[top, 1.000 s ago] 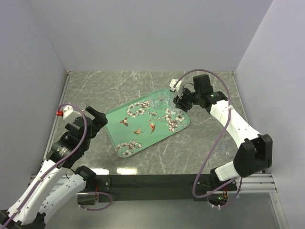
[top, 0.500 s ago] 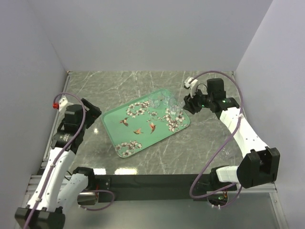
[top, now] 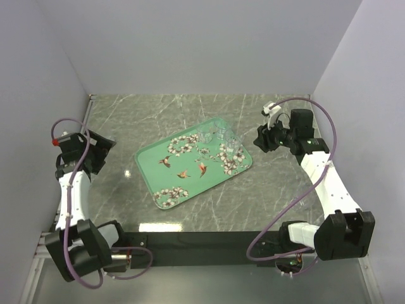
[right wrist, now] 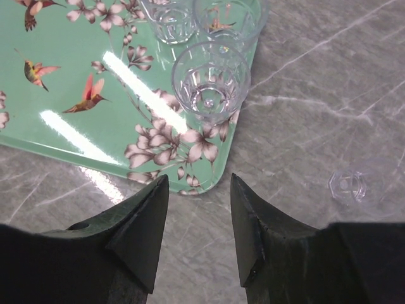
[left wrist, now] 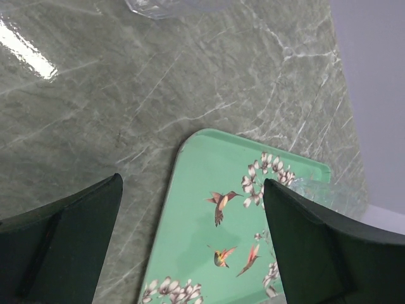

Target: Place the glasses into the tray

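The mint-green tray (top: pixel 190 166) with blossoms and birds lies mid-table. Three clear glasses stand upright at its far right corner (top: pixel 235 152), close together in the right wrist view (right wrist: pixel 212 85). Another glass (right wrist: pixel 362 183) sits on the marble off the tray, faint in the top view (top: pixel 297 202). A glass on the marble also shows at the top edge of the left wrist view (left wrist: pixel 171 6). My right gripper (top: pixel 261 140) is open and empty, just right of the tray's corner (right wrist: pixel 196 183). My left gripper (top: pixel 101 151) is open wide and empty, well left of the tray (left wrist: pixel 209 253).
The table is grey-green marble, walled at the back and both sides. The left arm stands close to the left wall (top: pixel 38 126). A black rail (top: pixel 202 239) runs along the near edge between the arm bases.
Both arms have pulled back from the tray. The left gripper swung left toward the wall. The right gripper moved right, off the tray's corner, leaving the glasses standing there.
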`<state>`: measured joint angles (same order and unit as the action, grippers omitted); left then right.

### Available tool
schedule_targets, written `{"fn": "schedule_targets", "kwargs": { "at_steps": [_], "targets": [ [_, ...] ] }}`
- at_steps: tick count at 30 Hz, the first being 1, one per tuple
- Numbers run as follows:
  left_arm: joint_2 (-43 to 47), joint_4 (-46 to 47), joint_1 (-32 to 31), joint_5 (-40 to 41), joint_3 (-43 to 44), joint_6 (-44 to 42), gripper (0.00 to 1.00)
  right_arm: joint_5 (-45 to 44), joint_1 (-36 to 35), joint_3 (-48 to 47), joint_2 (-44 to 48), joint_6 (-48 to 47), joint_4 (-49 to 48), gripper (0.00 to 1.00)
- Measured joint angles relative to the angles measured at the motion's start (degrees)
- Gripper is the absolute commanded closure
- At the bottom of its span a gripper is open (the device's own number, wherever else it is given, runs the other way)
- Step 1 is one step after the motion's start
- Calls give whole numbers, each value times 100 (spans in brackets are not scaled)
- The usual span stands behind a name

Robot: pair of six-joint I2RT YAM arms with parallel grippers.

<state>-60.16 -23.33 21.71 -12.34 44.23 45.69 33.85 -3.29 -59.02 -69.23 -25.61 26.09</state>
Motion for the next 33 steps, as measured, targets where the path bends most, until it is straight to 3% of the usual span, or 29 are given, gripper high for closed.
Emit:
{"fn": "schedule_targets", "kwargs": {
  "at_steps": [7,20,33],
  "targets": [
    [-717,129,483,-387,181,11,1,13,114,55,33,179,-26,49],
    [-2310,286,535,17,1274,671,10,20,186,205,142,240,-90,49],
    [-3713,280,535,240,2402,1241,40,28,201,205,186,284,-92,49]
  ]
}}
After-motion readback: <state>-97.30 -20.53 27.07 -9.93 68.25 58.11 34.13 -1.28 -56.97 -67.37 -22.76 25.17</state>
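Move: The left hand's next glass stands upright on the bare table, about 14 cm ahead of it, some 7 cm to its left and 11 cm below. The tray lies on the other side, its middle roughly 38 cm to the right of the hand and 3 cm farther out, about 15 cm lower. From the right hand, which waits above the tray's right corner, this glass is about 80 cm to the left, 11 cm ahead and 16 cm below. Forward and to its left, about 11 cm out and 9 cm across, the left hand closes in on the standing glass; it slants left and down at first, swings more forward, then sinks again at the end, about 5 cm lower in all. The wrist turns some 15 degrees counter-clockwise and tips down a little, while the wide-open fingers narrow to about two-thirds, not yet around the glass. ##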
